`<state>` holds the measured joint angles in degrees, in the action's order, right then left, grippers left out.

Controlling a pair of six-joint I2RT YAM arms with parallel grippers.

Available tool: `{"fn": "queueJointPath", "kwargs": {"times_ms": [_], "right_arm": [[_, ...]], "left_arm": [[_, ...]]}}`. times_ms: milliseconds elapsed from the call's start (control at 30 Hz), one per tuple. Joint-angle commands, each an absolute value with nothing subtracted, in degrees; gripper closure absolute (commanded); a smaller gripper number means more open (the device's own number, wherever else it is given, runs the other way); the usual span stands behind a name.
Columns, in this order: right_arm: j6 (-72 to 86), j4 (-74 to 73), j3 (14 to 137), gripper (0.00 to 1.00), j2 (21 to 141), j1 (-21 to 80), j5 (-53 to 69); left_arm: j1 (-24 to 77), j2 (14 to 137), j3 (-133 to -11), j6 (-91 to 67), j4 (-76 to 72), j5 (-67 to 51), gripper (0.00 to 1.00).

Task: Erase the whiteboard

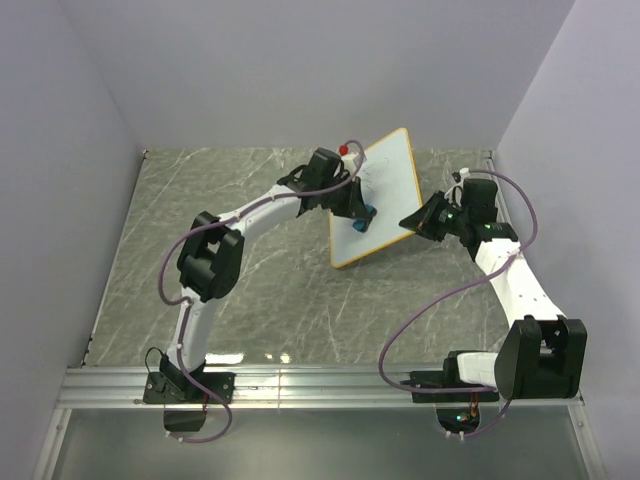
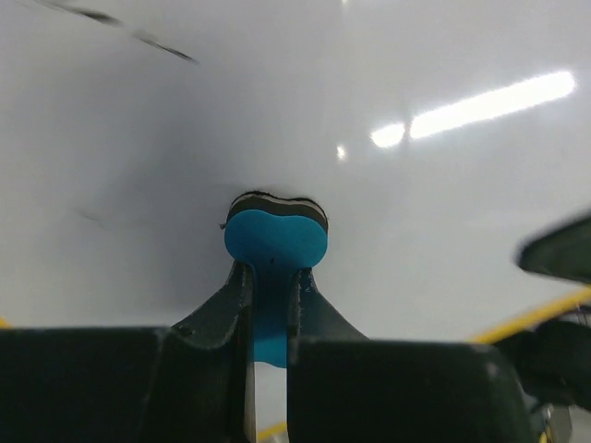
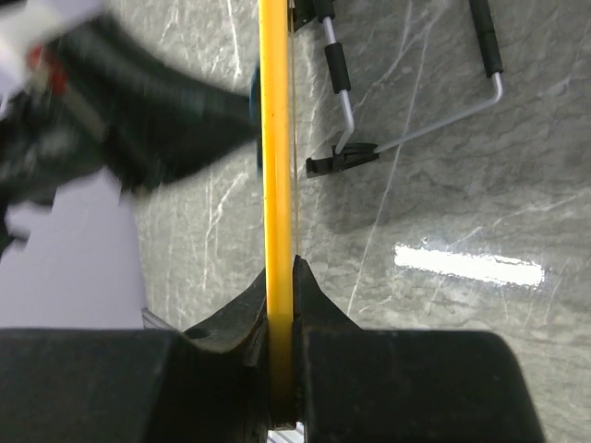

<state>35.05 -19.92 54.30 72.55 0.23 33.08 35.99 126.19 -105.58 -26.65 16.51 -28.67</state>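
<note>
The whiteboard [image 1: 385, 190], white with an orange-yellow rim, stands tilted on the table, held up at its right edge. My right gripper [image 1: 418, 221] is shut on that rim; the right wrist view shows the yellow edge [image 3: 274, 138] clamped between the fingers [image 3: 312, 295]. My left gripper [image 1: 358, 215] is shut on a blue eraser [image 2: 275, 242] and presses its dark felt face against the white board surface [image 2: 388, 74]. A dark stroke [image 2: 166, 48] remains at the upper left of the left wrist view. Faint writing shows on the board near the eraser [image 1: 366, 215] in the top view.
A red part of my left arm's wrist pokes out by the board's top left corner. The board's wire stand [image 3: 406, 120] with black feet shows behind it. Grey marbled table [image 1: 250, 300] is walled by white panels; a metal rail [image 1: 320, 385] runs along the near edge.
</note>
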Motion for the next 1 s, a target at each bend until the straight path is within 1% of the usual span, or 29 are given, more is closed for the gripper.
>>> {"fn": "queueJointPath", "kwargs": {"times_ms": [0,200,367,633,700,900,967], "right_arm": [[34.10,-21.89,55.90,1.00,74.00,2.64,36.12],[34.10,-21.62,54.40,1.00,72.78,2.99,35.95],[33.49,-22.15,54.14,1.00,72.07,3.60,36.03],[32.96,-22.33,53.44,1.00,71.02,3.60,37.87],[33.13,-22.06,52.83,1.00,70.93,3.69,38.41],[32.34,-23.11,53.35,1.00,71.54,3.69,38.50],[32.17,-23.20,53.70,1.00,71.81,3.60,38.41]], "left_arm": [[43.59,123.76,-99.15,-28.04,18.64,-38.15,1.00],[45.70,124.54,-101.34,-30.14,17.76,-40.87,1.00],[44.92,125.06,-102.48,-30.94,17.66,-32.18,1.00],[35.00,129.62,-97.82,-31.82,11.60,-28.13,1.00],[33.58,131.56,-99.22,-31.73,11.25,-28.30,1.00],[31.12,141.32,-110.99,-32.25,15.02,-27.25,1.00],[30.24,142.82,-111.09,-33.57,14.51,-27.77,0.99]]}}
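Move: The blue eraser is already on the whiteboard in the left hand. From that hand, the clip on the board's left edge is roughly 10 cm ahead, 6 cm left and 10 cm lower; the leftover pen marks are some 11 cm ahead and 3 cm right, slightly lower; the board's near corner is 7 cm back, 3 cm left. From the right hand, already gripping the board's edge, the clip is around 16 cm ahead, 18 cm left, lower. The eraser, kept in the left hand's grip, goes on rubbing along the sloping board: first about 6 cm back, a little right and up the slope, then after a short pause a long sweep of some 15 cm forward, left and down the slope towards the left-edge clip, turning roughly 15 degrees counter-clockwise. The right hand stays in place, still pinching the board's edge to steady it. ##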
